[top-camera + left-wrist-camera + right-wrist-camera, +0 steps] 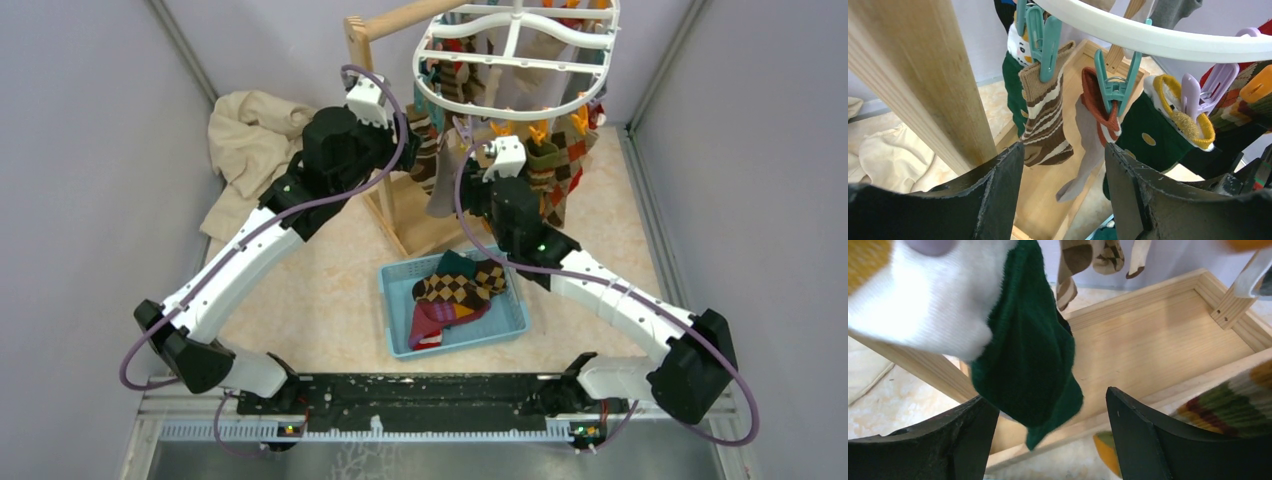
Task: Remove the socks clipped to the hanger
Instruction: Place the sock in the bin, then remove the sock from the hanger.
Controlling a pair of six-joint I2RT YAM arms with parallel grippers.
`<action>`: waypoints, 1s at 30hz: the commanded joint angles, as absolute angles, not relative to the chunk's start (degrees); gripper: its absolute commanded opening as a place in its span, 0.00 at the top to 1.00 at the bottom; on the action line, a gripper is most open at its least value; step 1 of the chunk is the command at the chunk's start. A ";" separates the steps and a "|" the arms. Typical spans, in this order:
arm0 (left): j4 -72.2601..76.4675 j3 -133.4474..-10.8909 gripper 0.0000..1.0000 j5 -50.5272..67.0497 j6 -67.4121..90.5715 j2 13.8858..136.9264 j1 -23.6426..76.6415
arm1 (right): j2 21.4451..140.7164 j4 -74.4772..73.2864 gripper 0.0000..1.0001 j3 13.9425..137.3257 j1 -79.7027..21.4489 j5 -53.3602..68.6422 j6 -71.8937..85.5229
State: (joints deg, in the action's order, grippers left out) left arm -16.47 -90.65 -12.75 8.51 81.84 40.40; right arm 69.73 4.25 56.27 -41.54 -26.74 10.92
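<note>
The white hanger hangs from the wooden stand with several socks clipped under it. In the left wrist view its rim runs overhead. A teal clip holds a brown striped sock. Beside that hang a grey sock with an orange cuff and a dark green dotted sock. My left gripper is open just below the striped and grey socks, touching neither. My right gripper is open, and the toe of a green-and-white sock dangles between its fingers, ungripped.
A blue basket on the table between the arms holds several loose socks. The wooden stand's post is close to my left finger, and its base frame lies below. A beige cloth is heaped at the back left.
</note>
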 commanded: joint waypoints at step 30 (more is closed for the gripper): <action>-13.02 -89.33 0.36 -5.16 8.05 81.32 31.27 | 76.27 17.52 0.46 58.98 -35.77 -9.71 11.49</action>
State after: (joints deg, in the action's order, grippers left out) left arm -14.57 -90.02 -5.96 7.68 82.50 31.94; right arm 75.48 12.69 55.94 -36.21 -12.25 10.96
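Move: The green sock hangs about 4 cm ahead of the right fingers and 3 cm to their left, its middle some 3 cm higher, its toe between them. A grey sock is about 3 cm farther left of it; a multicoloured sock hangs some 9 cm to the right hand's right and 3 cm ahead. The stand's wooden post stands about 6 cm to the left hand's left, level with it; a brown-striped sock is 9 cm ahead, 4 cm right, slightly lower. The green sock's hanging toe is what the right hand closes in on: it edges forward about 2.5 cm, first drifting slightly right, then swinging some 4 cm left with a small dip and a slight counter-clockwise turn, the open fingers narrowing around the toe without shutting. The left hand keeps pushing the wooden post with its left finger, about 3.5 cm left and 3 cm forward, then holds there, fingers still open. ##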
